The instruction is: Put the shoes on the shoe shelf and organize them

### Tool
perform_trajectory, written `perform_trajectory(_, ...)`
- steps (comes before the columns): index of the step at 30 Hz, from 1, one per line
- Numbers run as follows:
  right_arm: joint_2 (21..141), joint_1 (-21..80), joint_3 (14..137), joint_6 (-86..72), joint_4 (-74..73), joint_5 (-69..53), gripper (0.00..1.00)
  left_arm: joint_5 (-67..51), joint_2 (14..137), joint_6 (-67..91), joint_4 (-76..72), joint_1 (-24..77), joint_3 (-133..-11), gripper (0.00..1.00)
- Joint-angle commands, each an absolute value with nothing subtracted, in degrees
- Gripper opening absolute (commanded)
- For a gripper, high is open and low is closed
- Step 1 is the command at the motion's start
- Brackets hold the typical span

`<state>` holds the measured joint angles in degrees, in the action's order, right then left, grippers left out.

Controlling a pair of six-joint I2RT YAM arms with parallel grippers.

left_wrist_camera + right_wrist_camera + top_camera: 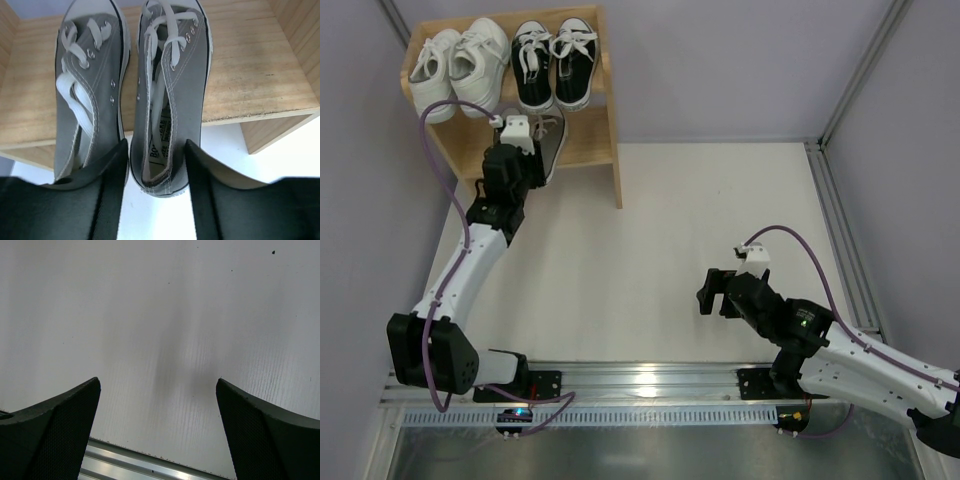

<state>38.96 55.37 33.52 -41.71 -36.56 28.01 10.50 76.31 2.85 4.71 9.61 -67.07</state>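
Two grey shoes with white laces lie side by side on the lower tier of the wooden shoe shelf, toes inward and heels overhanging its front edge. My left gripper straddles the heel of the right grey shoe. Its fingers stand on either side of that heel with a thin gap at the left one. The left grey shoe lies just beside it. From above, the left gripper reaches into the shelf, and white shoes and black shoes sit on the top tier. My right gripper is open over bare table.
The shelf stands in the back left corner against grey walls. An aluminium rail runs along the near table edge. The right gripper hovers over the white tabletop well to the right of the shelf.
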Motion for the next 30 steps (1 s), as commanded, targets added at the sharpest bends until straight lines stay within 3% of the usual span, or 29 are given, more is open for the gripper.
perform_trajectory(1,38.41,55.55,34.1,-41.4,-36.65,29.36,0.97,10.02,73.92,4.39,3.16,9.23,-66.01,0.51)
perform_trajectory(5,38.32,55.55,34.19,-41.4,-36.56,29.27,0.97,9.67,71.03,6.5,4.22,9.23,-66.18,0.77)
perform_trajectory(7,38.32,55.55,34.1,-41.4,-36.47,29.27,0.97,9.58,69.88,7.38,5.44,9.23,-66.1,0.83)
perform_trajectory(9,38.32,55.46,34.19,-41.57,-36.39,29.09,0.97,8.88,67.6,8.87,6.41,9.84,-65.83,0.99)
perform_trajectory(15,38.41,55.55,34.45,-41.48,-36.3,29.0,0.97,5.47,59.78,12.48,11.24,13.18,-62.76,1.0)
perform_trajectory(23,38.23,55.55,34.01,-42.36,-36.3,29.18,0.97,-4.29,52.66,19.51,37.49,16.08,-69.43,1.0)
perform_trajectory(30,38.06,55.55,34.54,-43.77,-35.95,30.59,0.97,-12.21,42.2,21.18,46.39,16.08,-70.4,1.0)
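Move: The right grey shoe sits on the lower board with its heel between the left hand's fingers, its middle about 9 cm ahead and 2 cm lower. The left grey shoe lies level with it, some 9 cm to its left. The black pair is on the upper board, about 10 cm ahead, 5 cm right and 18 cm above the hand. From the right hand, the right grey shoe is roughly 36 cm ahead, 40 cm left and 14 cm higher. The right grey shoe's heel comes free as the left fingers, already parting, spread fully open around it. The left hand then draws back from the shelf about 19 cm, rising some 5 cm early on and later veering right, away from the grey pair, while it rolls left side down and turns clockwise, each nearly 20 degrees. ##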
